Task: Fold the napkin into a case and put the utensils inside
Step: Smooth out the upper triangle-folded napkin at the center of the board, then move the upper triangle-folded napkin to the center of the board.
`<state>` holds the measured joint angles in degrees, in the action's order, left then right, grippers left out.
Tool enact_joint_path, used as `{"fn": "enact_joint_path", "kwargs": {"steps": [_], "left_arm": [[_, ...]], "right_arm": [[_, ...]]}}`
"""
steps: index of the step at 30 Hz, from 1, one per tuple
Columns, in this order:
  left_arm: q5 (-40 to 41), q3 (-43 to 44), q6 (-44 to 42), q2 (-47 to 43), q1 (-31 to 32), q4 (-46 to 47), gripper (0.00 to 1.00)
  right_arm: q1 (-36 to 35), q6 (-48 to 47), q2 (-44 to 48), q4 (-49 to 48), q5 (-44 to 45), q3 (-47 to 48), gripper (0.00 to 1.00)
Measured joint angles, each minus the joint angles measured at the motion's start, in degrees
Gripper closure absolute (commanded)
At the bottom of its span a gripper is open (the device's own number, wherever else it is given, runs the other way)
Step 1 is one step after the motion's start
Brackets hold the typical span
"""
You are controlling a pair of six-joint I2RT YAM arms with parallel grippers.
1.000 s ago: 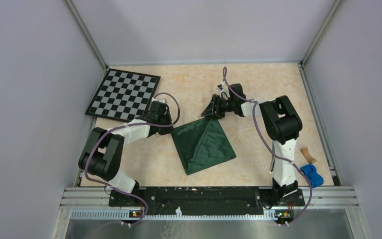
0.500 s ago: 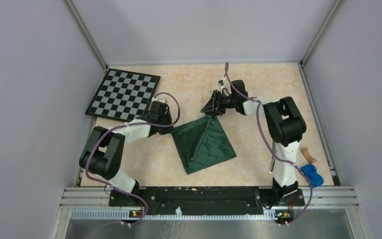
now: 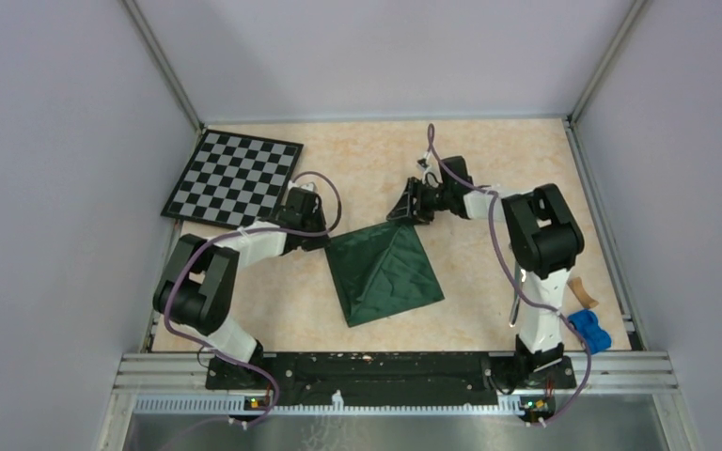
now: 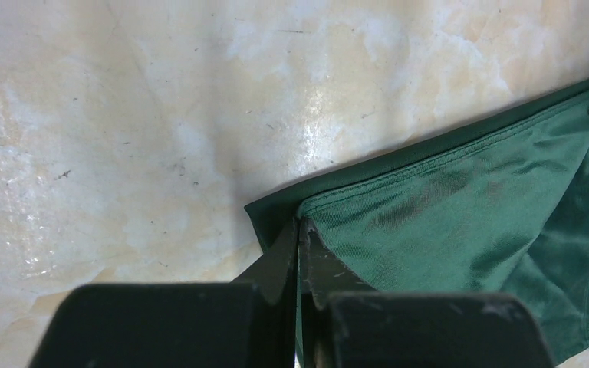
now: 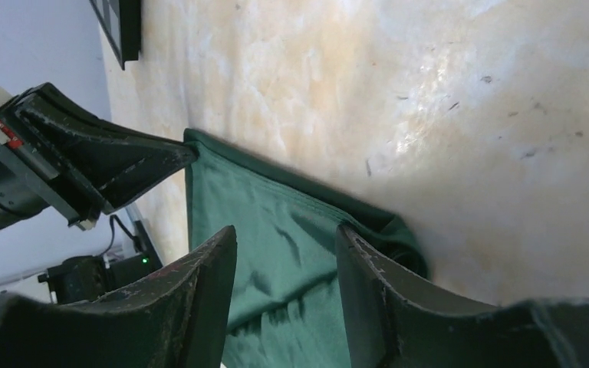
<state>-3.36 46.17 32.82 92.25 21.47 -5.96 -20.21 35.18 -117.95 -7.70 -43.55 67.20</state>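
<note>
The dark green napkin (image 3: 385, 272) lies on the table folded over itself into a rough kite shape with a ridge down its middle; no case shape shows. My left gripper (image 3: 324, 237) is at its left corner, jaws pressed together on the hem of the napkin (image 4: 468, 222), which runs between the fingertips of the left gripper (image 4: 299, 224). My right gripper (image 3: 404, 214) hovers at the far corner, open, with the napkin (image 5: 276, 322) below the gap of the right gripper (image 5: 285, 228) and not pinched. A silver utensil lies at the right, beside the right arm.
A black-and-white checkered board (image 3: 233, 178) lies at the back left. A blue toy car (image 3: 589, 331) and a small tan wooden piece (image 3: 581, 291) sit by the right arm's base. Grey walls close in the table on three sides.
The right gripper's jaws have spread wider and its wrist has shifted slightly right. The left gripper and the napkin have stayed put.
</note>
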Motion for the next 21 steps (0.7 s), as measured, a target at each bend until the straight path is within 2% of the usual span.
{"fn": "enact_joint_path", "kwargs": {"steps": [5,11,15,18,21], "left_arm": [[0.1,0.3,-0.2,0.2,0.0,-0.1,0.93],[0.3,1.3,-1.4,0.2,0.0,-2.1,0.77],[0.2,1.8,-1.9,-1.1,0.0,-4.4,0.69],[0.2,2.2,-2.3,-2.9,0.0,-6.1,0.60],[0.2,2.5,-2.7,-5.3,0.0,-7.3,0.56]], "right_arm": [[-2.3,-4.1,8.7,7.8,4.4,-0.5,0.46],[-12.8,-4.8,20.3,6.3,6.0,-9.4,0.47],[-17.6,-3.0,21.2,4.3,5.9,-18.5,0.49],[-17.5,-2.1,21.2,4.5,6.3,-23.0,0.50],[-17.3,-1.8,21.7,4.7,6.8,-25.2,0.53]]}}
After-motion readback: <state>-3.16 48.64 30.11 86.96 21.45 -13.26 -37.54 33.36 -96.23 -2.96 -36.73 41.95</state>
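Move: The right gripper's target, the napkin's near half, lies about 17 cm back and 2 cm left of it, some 2 cm below. The napkin's far right corner is just 2 cm ahead and 1 cm right of this gripper. The left gripper's closed tips are on the napkin's far left corner, right at the hand point, about 1 cm below; the checkered board's middle is roughly 24 cm left and 16 cm ahead of that gripper. Hop the half-open right gripper off the napkin's far right corner, up some 7 cm, then about 19 cm back and down over the near half, ending slightly lower than it began and turning roughly 15 degrees counter-clockwise. Meanwhile part the left fingers to nearly half open and, late on, raise them 3 cm clear of the far left corner. ##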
